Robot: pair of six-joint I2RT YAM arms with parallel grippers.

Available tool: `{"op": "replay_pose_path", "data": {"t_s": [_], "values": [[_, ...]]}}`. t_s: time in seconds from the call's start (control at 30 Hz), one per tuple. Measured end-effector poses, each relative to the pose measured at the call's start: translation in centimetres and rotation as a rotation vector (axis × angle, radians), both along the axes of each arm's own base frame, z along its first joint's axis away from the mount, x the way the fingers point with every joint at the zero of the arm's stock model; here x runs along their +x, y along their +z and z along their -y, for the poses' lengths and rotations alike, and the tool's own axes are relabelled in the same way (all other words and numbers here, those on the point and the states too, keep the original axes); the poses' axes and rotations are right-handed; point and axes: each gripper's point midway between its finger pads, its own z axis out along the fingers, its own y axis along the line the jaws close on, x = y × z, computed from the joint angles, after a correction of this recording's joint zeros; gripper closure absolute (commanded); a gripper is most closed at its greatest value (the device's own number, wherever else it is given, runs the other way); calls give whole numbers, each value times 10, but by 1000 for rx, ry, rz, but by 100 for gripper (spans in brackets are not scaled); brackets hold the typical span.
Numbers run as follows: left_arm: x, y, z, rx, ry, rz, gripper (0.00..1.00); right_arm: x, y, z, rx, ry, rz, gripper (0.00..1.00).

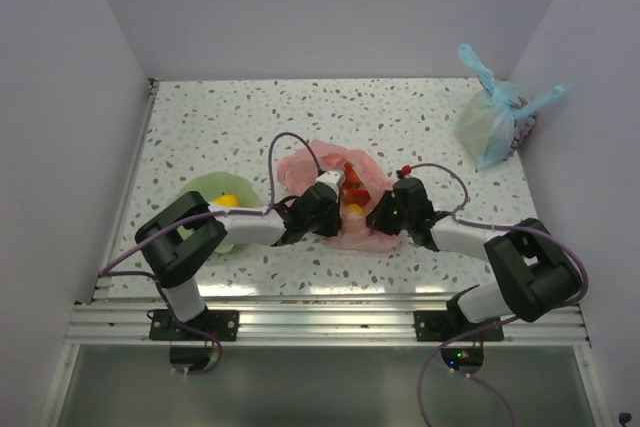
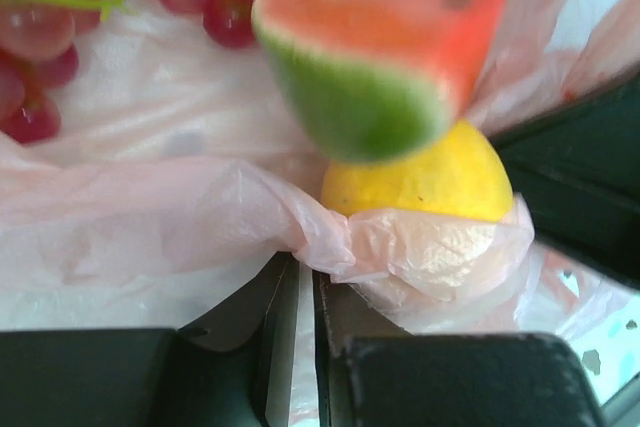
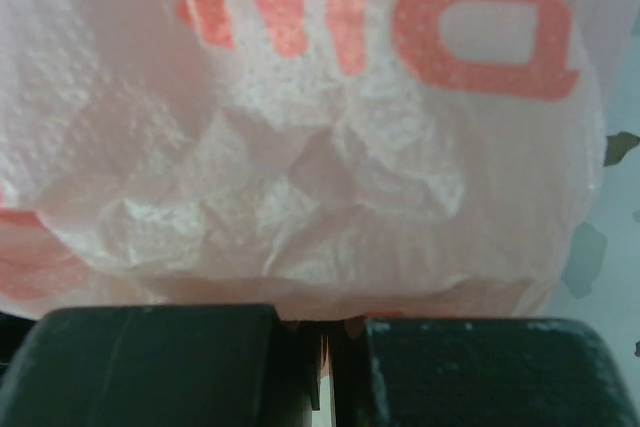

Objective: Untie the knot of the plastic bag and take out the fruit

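Observation:
The pink plastic bag (image 1: 305,165) lies open mid-table, and its knot is out of view. Fruit shows inside it: a watermelon slice (image 2: 380,37) resting on a yellow fruit (image 2: 420,182), with dark red grapes (image 2: 60,17) to the left. My left gripper (image 2: 307,292) reaches into the bag's mouth, and its jaws are pinched on a fold of the pink film (image 2: 330,242) just in front of the yellow fruit. From the right, my right gripper (image 3: 335,347) is shut on the bag's edge. The printed pink plastic (image 3: 320,147) fills its view.
A green bowl (image 1: 200,192) holding a yellow fruit (image 1: 228,200) sits left of the bag, beside the left arm. A light blue tied bag (image 1: 490,117) stands at the back right against the wall. Walls close in the table on three sides.

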Motion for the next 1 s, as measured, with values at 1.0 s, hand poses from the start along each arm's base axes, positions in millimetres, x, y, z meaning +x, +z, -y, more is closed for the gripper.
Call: {"op": "replay_pose_path", "data": {"t_s": [1.0], "values": [[-14, 71, 35, -49, -46, 57, 59, -8, 12, 18, -129, 64, 74, 100]]}}
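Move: The left hand is down at the bag's near-left side. The yellow fruit lies about 3 cm ahead and 4 cm to its right, roughly level with the fingertips. The watermelon slice is some 8 cm ahead and 5 cm right, a little above the tips, and the peach some 13 cm ahead and 4 cm right. From the right hand, holding the bag's film, the yellow fruit is about 5 cm left and 2 cm ahead. The left fingertips come free of the bag film, drawing back and left about 4 cm, then climb about 13 cm while swinging right and forward over the bag. They spread to about half open before sinking some 6 cm, easing back, with the yellow fruit ahead and below. The right hand keeps its pinch on the film, shifting about 2 cm right and slightly up. ##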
